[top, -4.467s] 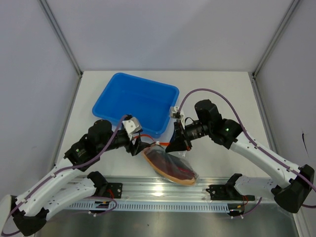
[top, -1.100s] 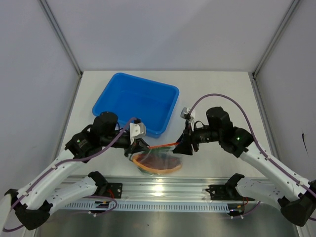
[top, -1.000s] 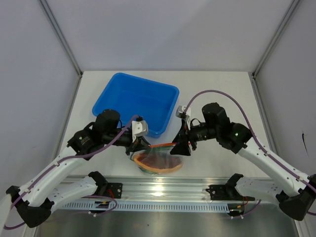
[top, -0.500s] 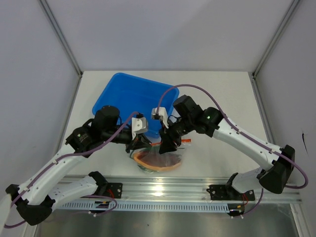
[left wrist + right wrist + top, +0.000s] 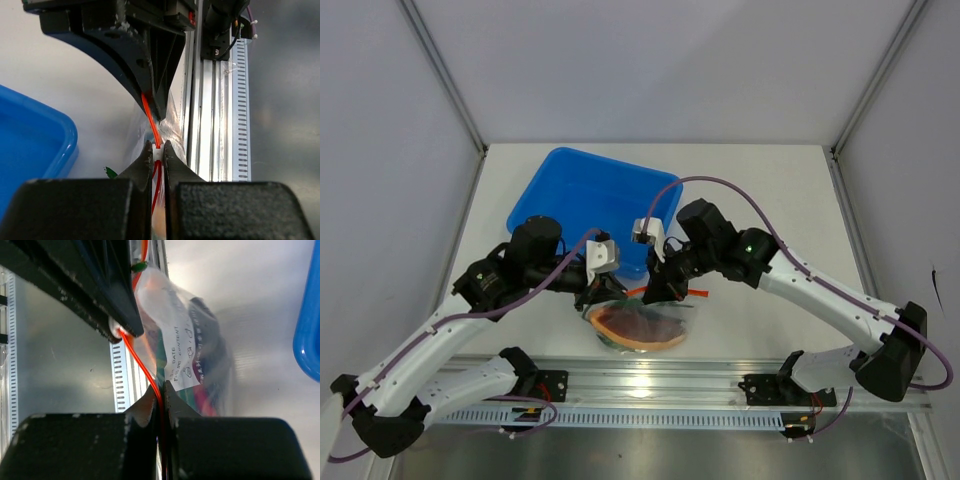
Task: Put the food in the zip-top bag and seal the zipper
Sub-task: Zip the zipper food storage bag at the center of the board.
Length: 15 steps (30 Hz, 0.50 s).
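Note:
The clear zip-top bag [image 5: 642, 328] hangs between my two grippers, just above the table's near edge. Food [image 5: 632, 322] shows through it as orange, red and green pieces; in the right wrist view a dark purple piece [image 5: 206, 322] lies behind the bag's white label [image 5: 179, 352]. My left gripper [image 5: 603, 293] is shut on the white tip [image 5: 157, 153] of the orange-red zipper [image 5: 149, 117]. My right gripper [image 5: 655, 291] is shut on the zipper [image 5: 145, 371] a short way along, close to the left gripper [image 5: 114, 329]. A bit of strip [image 5: 695, 293] sticks out on its right.
The blue tray [image 5: 595, 205] stands right behind both grippers, its rim close to the left jaws [image 5: 65, 145] and behind the bag [image 5: 307, 340]. The aluminium rail [image 5: 650, 380] runs along the near edge below the bag.
My right gripper has swung left from the zipper's right end to a spot near the left gripper and closed on the strip. The left gripper had closed on the zipper before that and kept its hold and place.

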{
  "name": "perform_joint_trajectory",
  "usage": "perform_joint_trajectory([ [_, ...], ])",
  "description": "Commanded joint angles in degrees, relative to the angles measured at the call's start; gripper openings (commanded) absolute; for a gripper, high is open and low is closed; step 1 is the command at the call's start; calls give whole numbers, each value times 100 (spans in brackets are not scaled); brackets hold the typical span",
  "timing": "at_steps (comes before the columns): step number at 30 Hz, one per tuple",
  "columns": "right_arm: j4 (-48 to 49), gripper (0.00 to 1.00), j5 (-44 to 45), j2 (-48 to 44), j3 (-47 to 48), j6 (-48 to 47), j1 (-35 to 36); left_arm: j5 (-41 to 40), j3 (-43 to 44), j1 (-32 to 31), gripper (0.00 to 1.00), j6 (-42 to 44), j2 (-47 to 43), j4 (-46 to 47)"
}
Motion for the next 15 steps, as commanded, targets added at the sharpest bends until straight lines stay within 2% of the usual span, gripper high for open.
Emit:
perform_joint_trajectory([
  [1, 241, 0, 390, -373, -341, 196, -86, 81, -28, -26, 0, 39, -323, 296],
  [3, 373, 0, 328, -417, -395, 249, -77, 99, -64, -26, 1, -22, -323, 375],
  [5, 418, 0, 267, -426, -412, 285, -60, 151, -64, -26, 12, -110, -332, 524],
  [6, 435, 0, 232, -426, -421, 285, -60, 160, -72, -26, 24, -172, -358, 594],
  [7, 435, 0, 162, -426, -413, 276, -51, 100, -99, -26, 48, -259, -454, 804],
  [9, 400, 0, 91, -435, -395, 232, -51, 29, -178, -26, 63, -321, -613, 989],
  [10, 374, 0, 47, -435, -395, 215, -51, -215, -239, -26, 83, -452, -822, 1217],
  [11, 382, 0, 12, -443, -412, 197, -51, -365, -274, -26, 96, -488, -946, 1323],
  [12, 383, 0, -14, -452, -430, 188, -51, -541, -335, -26, 99, -541, -1078, 1446],
  [13, 383, 0, -49, -470, -447, 188, -51, -1030, -423, -26, 99, -646, -1349, 1560],
  [15, 435, 0, -102, -505, -491, 188, -51, -1437, -537, -26, 99, -673, -1570, 1763],
])
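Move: The zipper slider is already pinched between the left hand's fingertips, and it lies about 5 cm to the right hand's left, nearly level with it, while the right fingers hold the same red zipper strip. The food-filled bag hangs below, its middle some 4 cm right of the left hand, 3 cm back and 9 cm down. The blue bin's middle is about 22 cm ahead of the left hand, 6 cm to its left and 12 cm below. The left hand first stays put while its fingers begin to spread, letting go of the zipper slider, then rises quickly about 5 cm away from the strip, drifting a little to the left at the end, as the fingers open nearly all the way and their tips swing up and forward by some 15 degrees. The right hand keeps its pinch on the zipper strip to the right of the slider and eases about 1.5 cm down and to the right. ##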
